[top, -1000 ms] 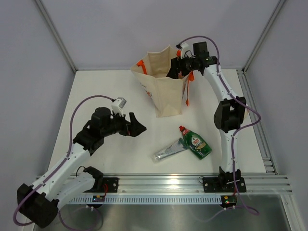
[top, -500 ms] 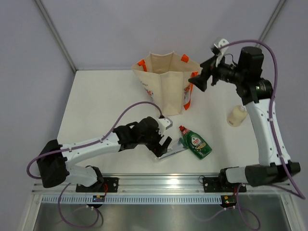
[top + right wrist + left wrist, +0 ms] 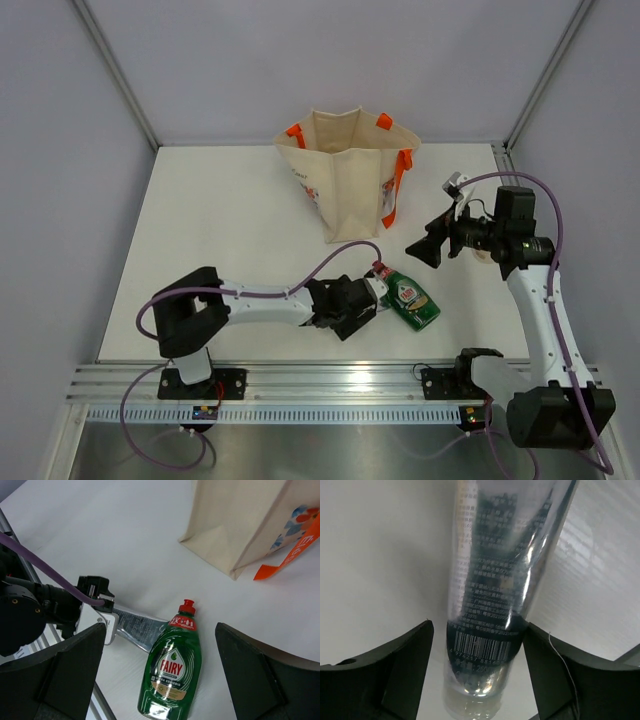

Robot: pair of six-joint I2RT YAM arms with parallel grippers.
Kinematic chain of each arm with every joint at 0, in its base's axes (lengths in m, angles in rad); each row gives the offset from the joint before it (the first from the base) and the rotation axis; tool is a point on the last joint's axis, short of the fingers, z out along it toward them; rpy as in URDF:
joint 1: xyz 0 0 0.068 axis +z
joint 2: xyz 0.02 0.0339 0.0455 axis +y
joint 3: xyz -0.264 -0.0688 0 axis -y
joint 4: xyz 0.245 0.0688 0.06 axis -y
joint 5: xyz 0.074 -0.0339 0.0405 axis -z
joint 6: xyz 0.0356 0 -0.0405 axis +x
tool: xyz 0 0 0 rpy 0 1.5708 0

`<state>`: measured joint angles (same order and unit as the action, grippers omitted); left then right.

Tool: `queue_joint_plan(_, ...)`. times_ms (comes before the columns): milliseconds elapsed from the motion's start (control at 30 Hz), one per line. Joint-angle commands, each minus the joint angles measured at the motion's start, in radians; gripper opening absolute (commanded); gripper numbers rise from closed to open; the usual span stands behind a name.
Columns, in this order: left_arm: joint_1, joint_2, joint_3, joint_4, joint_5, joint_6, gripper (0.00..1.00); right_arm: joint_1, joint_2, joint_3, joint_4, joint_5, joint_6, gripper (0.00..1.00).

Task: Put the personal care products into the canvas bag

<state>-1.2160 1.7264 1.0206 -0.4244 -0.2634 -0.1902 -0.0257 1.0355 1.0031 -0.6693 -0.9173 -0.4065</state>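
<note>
The silvery-green tube (image 3: 495, 570) lies on the table between my left gripper's (image 3: 477, 630) open fingers, which straddle its lower end; the left finger stands clear of it. In the top view the left gripper (image 3: 362, 305) covers most of the tube. The green red-capped bottle (image 3: 410, 298) lies flat just right of it and also shows in the right wrist view (image 3: 172, 665), next to the tube (image 3: 140, 626). My right gripper (image 3: 425, 250) is open and empty, up and right of the bottle. The canvas bag (image 3: 345, 180) stands upright at the back. A small cream-coloured bottle shows partly behind my right gripper in the top view.
The bag's orange handle (image 3: 280, 562) hangs down its right side. The aluminium rail (image 3: 330, 380) runs along the table's near edge. Grey walls close in the left, back and right sides.
My left arm has reached right and set its open jaws around the tube. My right arm has swung from the bag's mouth out over the right side of the table, facing the green bottle.
</note>
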Motion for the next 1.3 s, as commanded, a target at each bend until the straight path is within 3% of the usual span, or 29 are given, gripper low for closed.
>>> queue_joint_plan(0, -0.008, 0.061, 0.058, 0.044, -0.125, -0.008, 0.67, -0.042, -0.043, 0.0, 0.092, -0.086, 0.024, 0.99)
queue_joint_plan(67, -0.008, 0.071, 0.056, 0.047, -0.123, -0.011, 0.61, -0.052, -0.04, -0.011, 0.108, -0.103, 0.029, 0.99)
queue_joint_plan(233, -0.008, 0.021, 0.009, 0.069, -0.103, -0.035, 0.24, -0.089, -0.046, -0.029, 0.109, -0.129, 0.025, 0.99)
queue_joint_plan(567, 0.045, -0.35, 0.012, 0.0, -0.053, -0.077, 0.2, -0.129, -0.069, -0.043, 0.1, -0.138, 0.02, 1.0)
queue_joint_plan(767, 0.237, -0.493, 0.165, 0.019, 0.097, -0.06, 0.21, -0.14, -0.08, -0.043, 0.096, -0.127, 0.02, 1.0)
queue_joint_plan(933, 0.462, -0.456, 0.334, 0.162, 0.222, -0.127, 0.21, -0.141, -0.072, -0.043, 0.097, -0.137, 0.024, 1.0)
queue_joint_plan(967, 0.463, -0.456, 0.369, 0.162, 0.227, -0.127, 0.21, -0.141, -0.072, -0.043, 0.097, -0.134, 0.025, 0.99)
queue_joint_plan(1133, 0.622, -0.286, 0.576, 0.236, 0.216, -0.239, 0.2, -0.141, -0.072, -0.043, 0.093, -0.14, 0.021, 0.99)
queue_joint_plan(1267, 0.703, -0.102, 0.7, 0.325, 0.303, -0.293, 0.2, -0.148, -0.075, -0.047, 0.096, -0.143, 0.024, 1.0)
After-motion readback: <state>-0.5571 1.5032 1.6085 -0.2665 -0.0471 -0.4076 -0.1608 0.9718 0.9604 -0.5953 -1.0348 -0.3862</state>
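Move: The clear tube lies between the left hand's open fingers, its middle about 2 cm ahead, 3 cm right and 1 cm lower. The green bottle is 4 cm ahead and 14 cm right; the canvas bag stands roughly 22 cm ahead, 3 cm right, its middle some 12 cm higher. From the right hand the tube is about 9 cm back, 14 cm left and 22 cm down. The left hand pinches the tube, lifts it about 35 cm and 25 forward, towards the bag. ##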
